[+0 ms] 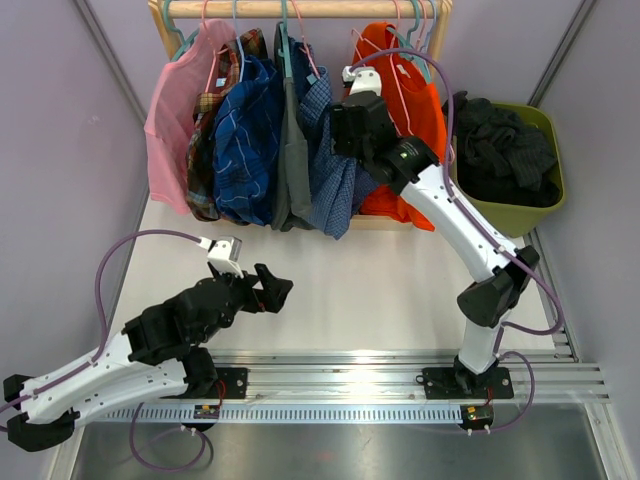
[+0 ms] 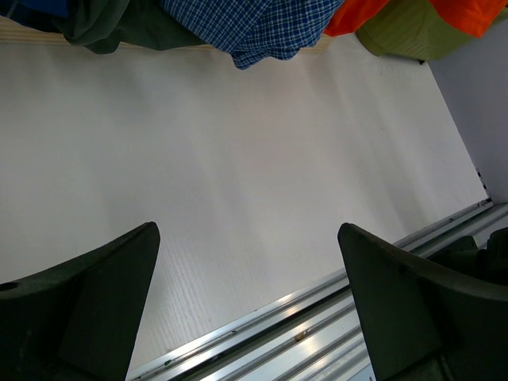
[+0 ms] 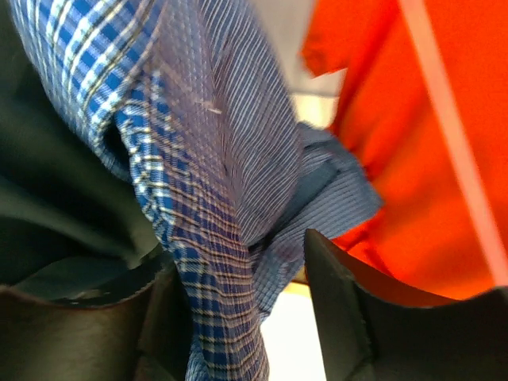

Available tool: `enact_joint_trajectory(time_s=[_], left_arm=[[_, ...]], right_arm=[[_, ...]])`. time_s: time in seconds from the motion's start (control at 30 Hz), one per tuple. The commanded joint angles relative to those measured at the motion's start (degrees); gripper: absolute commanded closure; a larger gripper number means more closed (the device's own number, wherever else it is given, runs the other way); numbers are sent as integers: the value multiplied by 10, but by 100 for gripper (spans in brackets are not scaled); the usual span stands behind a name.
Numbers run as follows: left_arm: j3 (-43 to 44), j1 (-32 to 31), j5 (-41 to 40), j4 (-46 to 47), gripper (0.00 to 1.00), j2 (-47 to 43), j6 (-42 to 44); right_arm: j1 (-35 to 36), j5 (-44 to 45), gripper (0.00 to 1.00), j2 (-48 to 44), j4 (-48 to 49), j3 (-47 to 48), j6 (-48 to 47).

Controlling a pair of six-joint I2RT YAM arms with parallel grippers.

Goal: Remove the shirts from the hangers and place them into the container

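Several shirts hang on hangers (image 1: 182, 40) from a wooden rail (image 1: 320, 9): pink (image 1: 175, 120), red plaid (image 1: 213, 110), blue plaid (image 1: 245, 140), grey (image 1: 296, 150), blue small-checked (image 1: 335, 190) and orange (image 1: 412, 110). My right gripper (image 1: 342, 138) is up at the blue small-checked shirt (image 3: 206, 159). A fold of it hangs between the parted fingers, against the left one, with a gap at the right one. The orange shirt (image 3: 397, 119) and its pink hanger (image 3: 454, 143) are just to the right. My left gripper (image 1: 275, 287) hovers open and empty over the table (image 2: 248, 230). The olive container (image 1: 548, 195) at the right holds a black shirt (image 1: 505, 150).
Aluminium rails (image 1: 400, 365) run along the table's near edge, also crossing the left wrist view (image 2: 317, 317). Purple walls close in both sides. The shirt hems (image 2: 254, 32) and the container's corner (image 2: 405, 36) hang at the far edge of the white table (image 1: 350, 290).
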Motion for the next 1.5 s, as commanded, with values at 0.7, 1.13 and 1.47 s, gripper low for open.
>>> enact_joint_trajectory(time_s=[0.7, 1.13, 1.47], left_arm=[[31, 1, 4, 35, 1, 36, 12], [29, 0, -2, 24, 1, 21, 10], [30, 0, -1, 24, 1, 21, 11]], right_arm=[[-6, -164, 62, -12, -15, 82, -97], [-18, -202, 70, 39, -55, 124, -83], [-18, -164, 100, 9, -19, 103, -81]])
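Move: The right hand's open fingers already straddle the front edge of the blue checked shirt, the edge about 3 cm to its left and 1 cm ahead. The grey-green shirt hangs roughly 9 cm to the left of this hand and 3 cm farther out, the orange shirt some 11 cm to its right and 5 cm out, both with their middles a little below it. From the idle left hand, the checked edge is about 27 cm ahead, 9 cm right and 15 cm higher. The right hand shifts about 3.5 cm left, dipping slightly, and turns counter-clockwise, close to 20 degrees in all, then backs off a few centimetres as it rises to about 5 cm above its start, the fingers narrowing around the checked shirt's front edge. From there it sinks some 4 cm and eases forward to finish about 4 cm left of where it began, and shuts its fingers fully, pinching that edge between the tips. ##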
